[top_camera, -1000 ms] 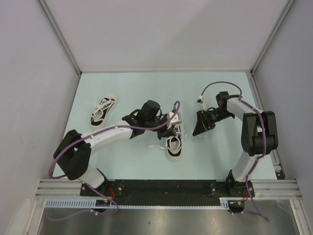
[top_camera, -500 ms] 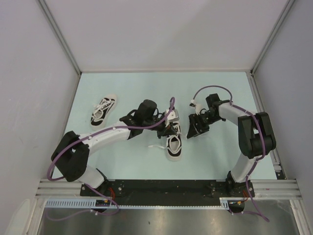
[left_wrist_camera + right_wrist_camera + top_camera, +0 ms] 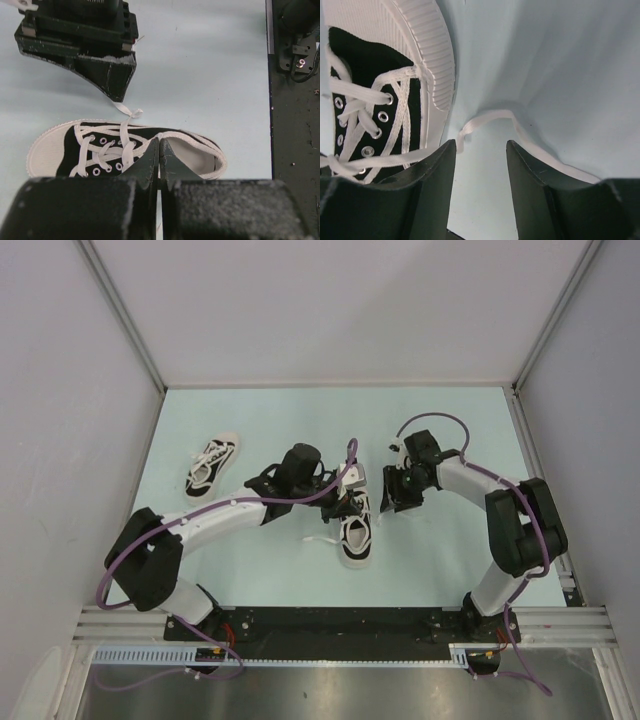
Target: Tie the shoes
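Observation:
One black shoe with a white toe cap (image 3: 356, 537) lies mid-table, toe toward the far wall. My left gripper (image 3: 345, 502) hovers over it; in the left wrist view its fingers (image 3: 159, 146) are pressed together above the shoe's collar (image 3: 197, 142), and a pale sliver shows in the slit. My right gripper (image 3: 397, 496) is low beside the shoe's right side. Its jaws (image 3: 480, 145) stand apart, straddling bare table just behind a loose white lace (image 3: 492, 114) that curls off the shoe (image 3: 375, 55). The second shoe (image 3: 212, 462) lies at the far left.
Another lace end (image 3: 320, 540) trails on the table left of the middle shoe. Grey walls with metal rails (image 3: 120, 310) close in the table on three sides. The black base bar (image 3: 330, 620) runs along the near edge.
My right gripper has swung left and down, close to the shoe, and its jaws have narrowed. The left arm has hardly shifted and stays shut.

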Robot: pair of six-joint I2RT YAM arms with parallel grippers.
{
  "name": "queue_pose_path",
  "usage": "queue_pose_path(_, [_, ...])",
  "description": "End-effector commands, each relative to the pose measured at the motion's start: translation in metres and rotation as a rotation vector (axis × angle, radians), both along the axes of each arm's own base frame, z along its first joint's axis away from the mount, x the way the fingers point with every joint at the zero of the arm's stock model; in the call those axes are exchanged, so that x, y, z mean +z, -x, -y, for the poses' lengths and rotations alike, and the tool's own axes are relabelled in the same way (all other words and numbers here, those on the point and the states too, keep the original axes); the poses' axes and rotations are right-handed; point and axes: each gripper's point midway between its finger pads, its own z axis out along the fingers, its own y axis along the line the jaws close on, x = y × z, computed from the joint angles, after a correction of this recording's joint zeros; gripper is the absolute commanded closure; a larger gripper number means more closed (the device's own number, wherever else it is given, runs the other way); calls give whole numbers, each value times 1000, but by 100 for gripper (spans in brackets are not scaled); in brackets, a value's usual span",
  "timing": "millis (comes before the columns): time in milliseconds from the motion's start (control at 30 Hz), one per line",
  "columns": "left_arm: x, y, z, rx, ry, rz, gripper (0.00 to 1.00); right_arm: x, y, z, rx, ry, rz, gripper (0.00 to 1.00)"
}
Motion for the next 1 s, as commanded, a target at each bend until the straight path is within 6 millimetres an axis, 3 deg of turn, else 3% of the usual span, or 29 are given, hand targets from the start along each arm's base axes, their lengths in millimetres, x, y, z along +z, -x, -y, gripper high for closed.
queue_pose_path(0, [23, 3, 5, -36, 68, 33, 100, -4, -13, 1, -126, 97, 44, 51])
queue_pose_path(467, [20, 2, 5, -37, 62, 37, 100, -34, 9, -18, -104, 112, -77, 53])
queue_pose_path(567, [19, 2, 5, -39, 61, 39, 100, -36, 8, -21, -97, 100, -81, 67])
queue_pose_path(600, [19, 2, 5, -39, 59, 40, 100, -35, 7, -20, -97, 99, -79, 77])
queue_pose_path(700, [19, 2, 5, -42, 61, 45, 100, -26, -1, -9, -112, 84, -60, 100])
queue_pose_path(800, [20, 2, 5, -47, 64, 46, 100, -6, -13, 16, -181, 47, -47, 100])
queue_pose_path(867, [22, 4, 6, -55, 68, 49, 100, 18, -26, 39, -245, 14, 11, 100])
queue_pose_path(967, [18, 8, 3, -70, 49, 34, 100, 52, -40, 54, -277, -50, 112, 100])
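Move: The slack lace at the shoe's right side lies about 2 cm left, 1 cm back and 3 cm below the right hand's half-open fingers. The shoe's middle is about 7 cm to their left and 3 cm back, roughly level with them. The left hand's shut fingertips hover some 8 cm left, 7 cm back and 11 cm higher. From the left hand, that lace lies about 6 cm ahead, 7 cm right and 13 cm down. The right hand sinks about 2.5 cm and eases some 2 cm left towards the shoe's side, then shuts its half-open fingers on the slack lace and pinches it. It at once swings away from the shoe, about 5 cm right with some 2 cm forward and up and a slight clockwise turn, drawing the lace along, while the left hand stays still above the shoe, fingers shut and keeping the other lace. ##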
